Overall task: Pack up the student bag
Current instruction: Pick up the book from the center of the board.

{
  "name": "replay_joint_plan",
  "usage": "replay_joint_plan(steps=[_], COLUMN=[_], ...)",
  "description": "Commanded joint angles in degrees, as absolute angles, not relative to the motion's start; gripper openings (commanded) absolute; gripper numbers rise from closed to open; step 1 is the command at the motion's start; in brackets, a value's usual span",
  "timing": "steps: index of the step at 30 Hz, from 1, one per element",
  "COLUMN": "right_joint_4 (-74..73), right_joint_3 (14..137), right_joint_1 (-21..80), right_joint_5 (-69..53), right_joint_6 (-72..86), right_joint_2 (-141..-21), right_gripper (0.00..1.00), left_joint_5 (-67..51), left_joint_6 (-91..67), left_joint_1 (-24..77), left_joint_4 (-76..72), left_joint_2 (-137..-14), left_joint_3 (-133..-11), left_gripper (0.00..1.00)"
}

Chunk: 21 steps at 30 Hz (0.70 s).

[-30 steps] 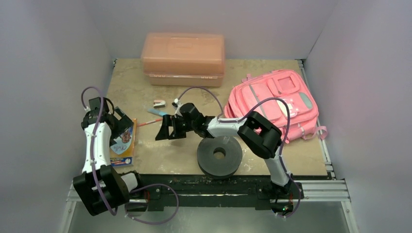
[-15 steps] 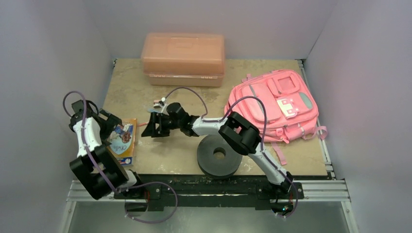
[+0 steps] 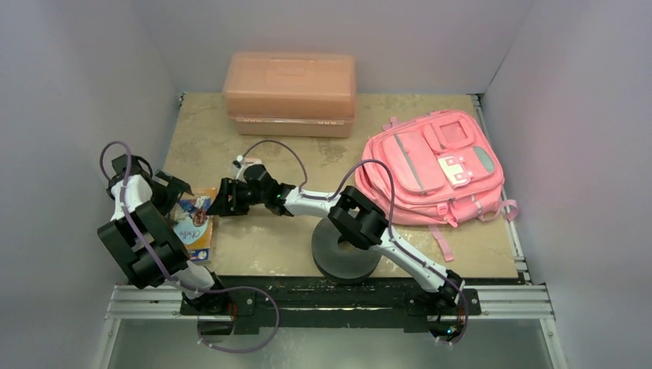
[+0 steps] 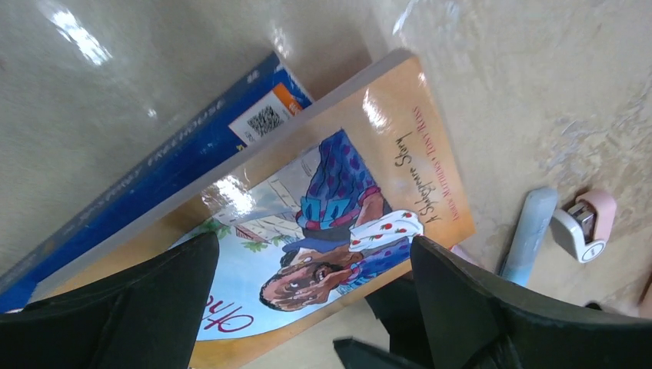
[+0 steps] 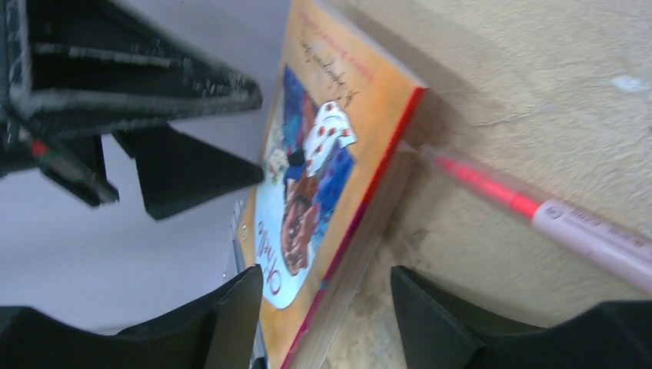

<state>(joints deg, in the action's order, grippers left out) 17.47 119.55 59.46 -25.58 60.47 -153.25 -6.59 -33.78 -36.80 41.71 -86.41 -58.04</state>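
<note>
The student bag [image 3: 434, 163], a bright-pink backpack, lies flat at the right of the table, away from both grippers. An orange-covered book [image 3: 197, 231] lies at the left on top of a blue book [image 4: 154, 178]. My left gripper [image 3: 180, 197] hovers open over the far end of the orange book [image 4: 338, 192]; nothing is between its fingers [image 4: 461, 307]. My right gripper [image 3: 216, 206] reaches across from the right and stands open, its fingers [image 5: 434, 323] straddling the orange book's [image 5: 323, 169] right edge without touching it.
A pink pen [image 5: 538, 211] lies against the book's corner. A pale-blue marker [image 4: 527, 234] and a small pink-and-white item [image 4: 586, 226] lie just beyond. A salmon plastic box [image 3: 291, 92] stands at the back, and a black tape roll [image 3: 346, 252] sits near the front.
My right arm has stretched leftward to the orange book's edge, its jaws narrowing. My left arm has swung back and left, keeping its open gripper over the book's far end.
</note>
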Motion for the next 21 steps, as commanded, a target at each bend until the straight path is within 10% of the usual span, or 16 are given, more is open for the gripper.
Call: replay_joint_plan(steps=[1, 14, 21], right_joint_4=[15.3, 12.0, 9.7], right_joint_3=[125.5, 128.6, 122.5], right_joint_1=[59.0, 58.4, 57.9], right_joint_5=[-23.9, -21.7, -25.1], right_joint_6=[61.6, 58.5, 56.7], right_joint_2=[-155.9, -155.7, -147.5], right_gripper=[0.62, 0.03, 0.0], left_joint_5=[-13.3, -13.3, -10.4], left_joint_6=[-36.2, -34.5, -31.4], left_joint_1=[-37.3, -33.3, -26.7], left_joint_4=[38.2, 38.4, 38.5], left_joint_2=[-86.3, -81.9, -70.8], left_joint_3=[-54.2, -54.4, -56.0], left_gripper=[0.94, 0.93, 0.94])
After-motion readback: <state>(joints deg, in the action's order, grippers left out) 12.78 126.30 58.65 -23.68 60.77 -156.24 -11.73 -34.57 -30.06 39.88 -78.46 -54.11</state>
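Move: The orange book lies in front of the right hand's fingers, its middle about 6 cm left, 2 cm back and 3 cm below. The blue book sits under it, its middle some 7 cm left and 5 cm back of the right hand. The red pen is about 6 cm ahead and 7 cm right, the stapler some 14 cm ahead and 10 cm right. From the left hand, the orange book's middle is roughly 6 cm right, 3 cm back and 3 cm below. The right fingers close from well open and pinch the orange book's spine edge while that hand slides forward about 2 cm, dipping and then easing back up. The open left hand, above the book's outer side, moves about 5 cm right across it, first sinking a little, then rising some 3.5 cm from its lowest point as the wrist tilts slightly. ##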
